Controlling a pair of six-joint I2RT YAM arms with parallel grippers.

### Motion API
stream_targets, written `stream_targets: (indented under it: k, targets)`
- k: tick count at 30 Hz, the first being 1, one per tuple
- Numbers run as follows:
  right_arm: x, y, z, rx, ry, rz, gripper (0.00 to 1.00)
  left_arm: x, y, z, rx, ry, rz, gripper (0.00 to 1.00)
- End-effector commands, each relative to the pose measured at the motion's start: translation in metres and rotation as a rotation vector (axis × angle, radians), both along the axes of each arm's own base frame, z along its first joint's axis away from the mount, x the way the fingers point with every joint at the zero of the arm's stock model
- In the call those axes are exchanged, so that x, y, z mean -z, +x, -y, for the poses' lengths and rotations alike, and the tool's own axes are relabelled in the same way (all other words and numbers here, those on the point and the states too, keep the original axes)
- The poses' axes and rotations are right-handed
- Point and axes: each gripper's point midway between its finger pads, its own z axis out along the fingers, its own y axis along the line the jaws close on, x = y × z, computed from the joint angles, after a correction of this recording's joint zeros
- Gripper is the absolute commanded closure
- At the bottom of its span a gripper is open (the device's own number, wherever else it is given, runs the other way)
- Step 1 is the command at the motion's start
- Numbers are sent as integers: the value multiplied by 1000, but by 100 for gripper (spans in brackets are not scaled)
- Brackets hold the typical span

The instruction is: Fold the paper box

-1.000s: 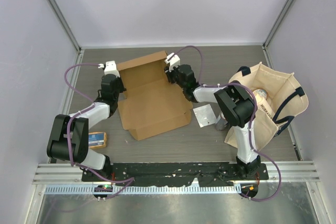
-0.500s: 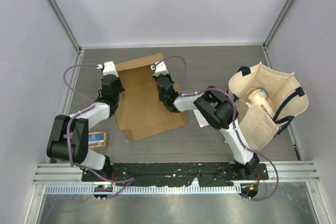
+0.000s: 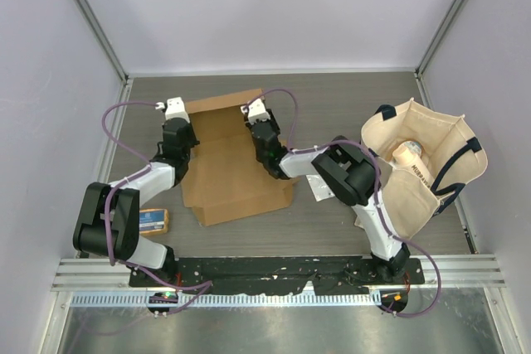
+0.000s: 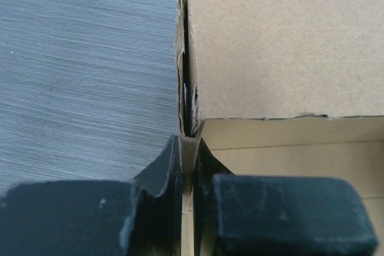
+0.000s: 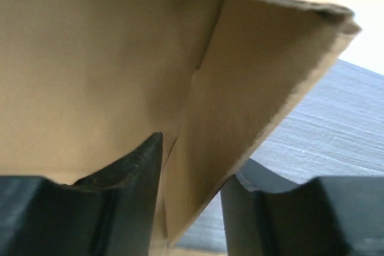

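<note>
The paper box (image 3: 236, 180) is brown corrugated cardboard, lying open on the left half of the table with its back panel raised. My left gripper (image 3: 187, 145) is at its left wall. In the left wrist view the left gripper (image 4: 190, 160) is shut on that wall's thin edge, with the back panel of the paper box (image 4: 282, 52) ahead. My right gripper (image 3: 264, 143) is at the right rear of the box. In the right wrist view the right gripper (image 5: 192, 172) stands open around a slanting flap of the paper box (image 5: 240, 88); the right finger is clear of it.
A beige tote bag (image 3: 423, 163) with dark handles stands at the right, something pale inside. A small white sheet (image 3: 319, 181) lies beside the right arm. An orange-and-blue packet (image 3: 153, 221) lies by the left arm's base. Metal posts and walls enclose the table.
My right gripper has turned at the box's right rear corner. The box has slid slightly left. The left gripper has stayed put.
</note>
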Motion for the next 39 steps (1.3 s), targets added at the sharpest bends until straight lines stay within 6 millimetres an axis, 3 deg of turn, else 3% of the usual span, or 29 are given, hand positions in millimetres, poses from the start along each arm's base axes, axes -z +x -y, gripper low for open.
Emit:
stream_targets:
  k: [1,3,4,5,7,8,9,16,18,23,24,25,29,33,34,35,37,39]
  targets:
    - [-42,-9,-10,-233,78,-70,48,-31,8,19,60,-26,89,100]
    - [-45,-9,6,-268,126,-147,39,-32,9,17,55,-20,89,100]
    - [-44,-16,-5,-362,150,-185,39,-33,9,17,56,-18,90,100]
    - [-52,-21,-2,-396,162,-204,36,-33,9,17,53,-17,91,100]
    - [-47,-30,1,-442,160,-230,28,-33,8,16,54,-15,90,100]
    - [-57,-35,3,-465,168,-221,26,-33,7,16,54,-14,90,100]
    - [-51,-38,10,-462,171,-238,25,-32,7,17,56,-13,89,100]
    - [-63,-52,44,-435,201,-248,22,-27,8,23,90,-18,61,98]
    - [-71,-53,57,-385,237,-256,22,-27,9,25,96,-25,53,82]
    - [-58,-84,71,-328,360,-428,21,-23,2,24,87,-43,31,50]
    - [-56,-88,75,-310,369,-454,21,-31,-2,21,71,-51,51,46]
    - [-49,-98,81,-283,370,-511,21,-33,-5,20,50,-82,64,36]
    - [-31,-125,92,-220,408,-649,21,-40,-30,11,-32,-192,100,23]
    - [-14,-141,112,-98,412,-754,21,-42,-57,3,-163,-374,89,20]
    - [-6,-151,113,-86,414,-815,21,-31,-70,-1,-211,-401,43,20]
    - [1,-156,111,-81,426,-860,21,-33,-81,1,-256,-525,61,21]
    - [12,-174,106,-95,453,-971,21,-25,-101,16,-214,-654,38,21]
    - [17,-188,99,-134,482,-1036,21,-31,-111,34,-154,-790,40,23]
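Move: The right hand's half-open fingers straddle the raised wall's right corner; the base's right side flap, which it heads for, lies about 15 cm back, 9 cm right and 10 cm below. The white packet is some 20 cm back, 18 cm right and 11 cm below it. The left hand still pinches the raised wall's left corner at its fingertips; the base's left side flap lies about 10 cm behind that hand, 1 cm left, 10 cm below. Opening, right draws 15 cm back and rightward towards its flap, tipping down; left releases the corner, retreating up-back. ##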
